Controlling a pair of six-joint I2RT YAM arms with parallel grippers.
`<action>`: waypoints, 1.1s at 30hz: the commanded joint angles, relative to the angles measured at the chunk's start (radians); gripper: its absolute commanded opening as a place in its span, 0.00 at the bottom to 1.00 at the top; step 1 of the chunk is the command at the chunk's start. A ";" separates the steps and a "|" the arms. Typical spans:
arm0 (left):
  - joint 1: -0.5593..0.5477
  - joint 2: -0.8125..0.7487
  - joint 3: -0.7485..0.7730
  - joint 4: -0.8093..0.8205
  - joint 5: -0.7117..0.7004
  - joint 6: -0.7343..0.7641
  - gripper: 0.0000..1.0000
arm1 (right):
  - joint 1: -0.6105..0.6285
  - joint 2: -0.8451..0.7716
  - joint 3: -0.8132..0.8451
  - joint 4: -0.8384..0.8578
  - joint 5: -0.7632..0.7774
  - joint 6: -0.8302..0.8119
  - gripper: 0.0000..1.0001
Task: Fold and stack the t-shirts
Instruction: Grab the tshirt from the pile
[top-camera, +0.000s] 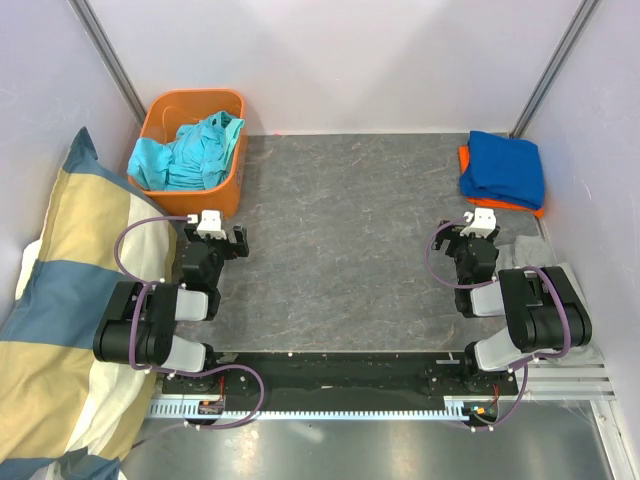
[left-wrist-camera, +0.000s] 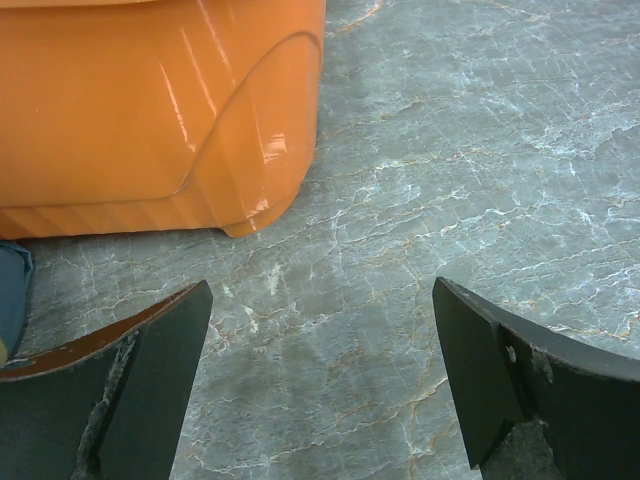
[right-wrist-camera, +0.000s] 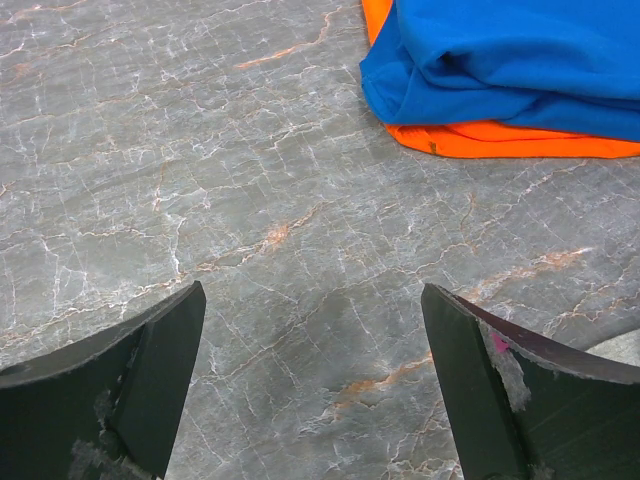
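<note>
Crumpled mint-teal and turquoise t-shirts (top-camera: 190, 152) fill an orange basket (top-camera: 226, 190) at the back left of the table. At the back right a folded royal blue t-shirt (top-camera: 505, 168) (right-wrist-camera: 520, 60) lies on a folded orange t-shirt (top-camera: 464, 160) (right-wrist-camera: 500, 140). My left gripper (top-camera: 222, 236) (left-wrist-camera: 320, 330) hovers open just in front of the basket, with only bare table between its fingers. Open and holding nothing, my right gripper (top-camera: 468, 228) (right-wrist-camera: 312, 330) sits a little in front of the folded stack.
A big blue-and-cream striped pillow (top-camera: 60, 300) leans along the left side. A grey cloth (top-camera: 530, 250) lies at the right edge by the right arm. The grey marbled table (top-camera: 340, 240) is walled on three sides. The basket's side (left-wrist-camera: 150, 110) is close ahead of the left wrist.
</note>
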 joint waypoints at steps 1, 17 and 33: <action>0.000 0.006 0.020 0.036 0.005 0.023 1.00 | 0.002 0.005 0.025 0.030 -0.017 -0.009 0.98; 0.003 0.001 0.017 0.031 0.009 0.023 1.00 | 0.003 0.003 0.024 0.032 -0.016 -0.009 0.98; -0.058 -0.177 0.437 -0.678 -0.011 -0.216 1.00 | 0.015 -0.247 0.321 -0.612 0.134 0.139 0.98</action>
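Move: The turquoise t-shirt heaped in the orange basket is about 18 cm ahead of the left gripper, 6 cm to its left and some 5 cm above; the basket's middle is some 20 cm ahead and 6 cm left. From the right gripper that t-shirt is roughly 18 cm ahead and 63 cm left; the folded blue stack lies about 16 cm ahead, 10 cm right and 5 cm lower. Raise the empty left gripper about 6.5 cm in front of the orange basket while easing it some 3.5 cm forward towards the turquoise t-shirt, jaws kept wide open and fingers still pointing forward. Just after it, lift the right gripper roughly 5 cm and forward about 3, turning it slightly clockwise, open too. Touch nothing with either. ##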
